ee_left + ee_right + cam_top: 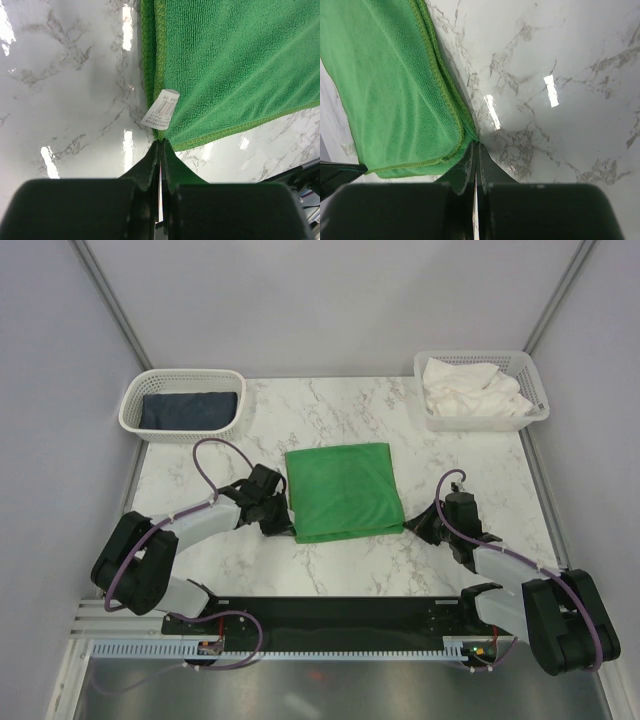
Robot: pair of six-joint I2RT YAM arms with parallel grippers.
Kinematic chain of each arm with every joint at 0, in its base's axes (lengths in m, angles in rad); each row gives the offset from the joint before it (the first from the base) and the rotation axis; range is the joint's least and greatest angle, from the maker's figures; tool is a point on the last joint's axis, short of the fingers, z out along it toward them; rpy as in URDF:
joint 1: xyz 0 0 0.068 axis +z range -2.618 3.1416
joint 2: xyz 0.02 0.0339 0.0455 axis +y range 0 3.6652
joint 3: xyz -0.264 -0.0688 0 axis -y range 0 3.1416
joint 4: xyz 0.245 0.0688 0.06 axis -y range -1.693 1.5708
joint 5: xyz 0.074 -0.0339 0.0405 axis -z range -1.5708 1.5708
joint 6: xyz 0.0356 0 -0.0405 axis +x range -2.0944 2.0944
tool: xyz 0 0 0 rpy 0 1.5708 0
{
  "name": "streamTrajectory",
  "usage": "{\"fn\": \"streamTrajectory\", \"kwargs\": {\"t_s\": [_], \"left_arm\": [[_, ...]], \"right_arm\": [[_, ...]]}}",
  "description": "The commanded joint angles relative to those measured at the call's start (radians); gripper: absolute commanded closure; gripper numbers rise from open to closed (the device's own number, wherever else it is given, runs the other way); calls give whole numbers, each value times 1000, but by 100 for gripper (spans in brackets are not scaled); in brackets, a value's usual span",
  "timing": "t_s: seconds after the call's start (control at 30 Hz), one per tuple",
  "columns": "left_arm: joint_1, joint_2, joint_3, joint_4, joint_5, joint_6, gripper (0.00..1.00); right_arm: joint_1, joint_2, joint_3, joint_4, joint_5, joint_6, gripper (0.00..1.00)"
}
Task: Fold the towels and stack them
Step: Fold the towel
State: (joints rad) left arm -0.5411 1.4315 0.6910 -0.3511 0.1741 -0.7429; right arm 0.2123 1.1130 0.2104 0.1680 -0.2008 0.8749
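Observation:
A bright green towel (343,490) lies folded into a rectangle in the middle of the marble table. My left gripper (292,528) is shut, its tips pinching the towel's near left corner (172,135), just below a small white label (161,108). My right gripper (410,527) is shut too, its tips closed on the near right corner (465,135). The green towel (395,90) lies flat on the table in both wrist views. A dark navy towel (188,408) rests folded in the far left basket. A white towel (470,390) sits crumpled in the far right basket.
Two white mesh baskets stand at the back corners, one on the left (130,418) and one on the right (540,408). Grey walls close in the table on three sides. The black base rail (340,615) runs along the near edge.

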Motion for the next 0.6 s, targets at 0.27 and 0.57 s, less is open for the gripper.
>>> {"fn": "streamTrajectory", "kwargs": {"t_s": [0.27,0.57], "left_arm": [[-5,-45,63,-11,79,43,57],[141,-31,335,-127,-2,178,53]], "right_arm": [[2,-120,150,-288,116,-109,67],[-1,36,496,-325,107,-296,57]]}}
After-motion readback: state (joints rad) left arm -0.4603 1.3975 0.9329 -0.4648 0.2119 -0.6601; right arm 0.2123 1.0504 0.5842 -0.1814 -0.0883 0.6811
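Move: Each hand's shut fingers are at a near corner of the folded green towel, just above the table. From the left hand, the far-left corner lies some 18 cm ahead, about 1 cm to the left, and the left basket roughly 29 cm ahead, 21 cm left. From the right hand, the far-right corner is about 18 cm ahead, 4 cm left, and the right basket some 31 cm ahead, 15 cm right. Almost in place at first, both hands open their fingers to just under half and release the green towel's near corners. Then they climb quickly and swing forward above its side edges towards the far corners: the left about 8 cm up, the right nearly 10, each some 5.5 cm forward, fingertips tipping outward by roughly 10 degrees. ##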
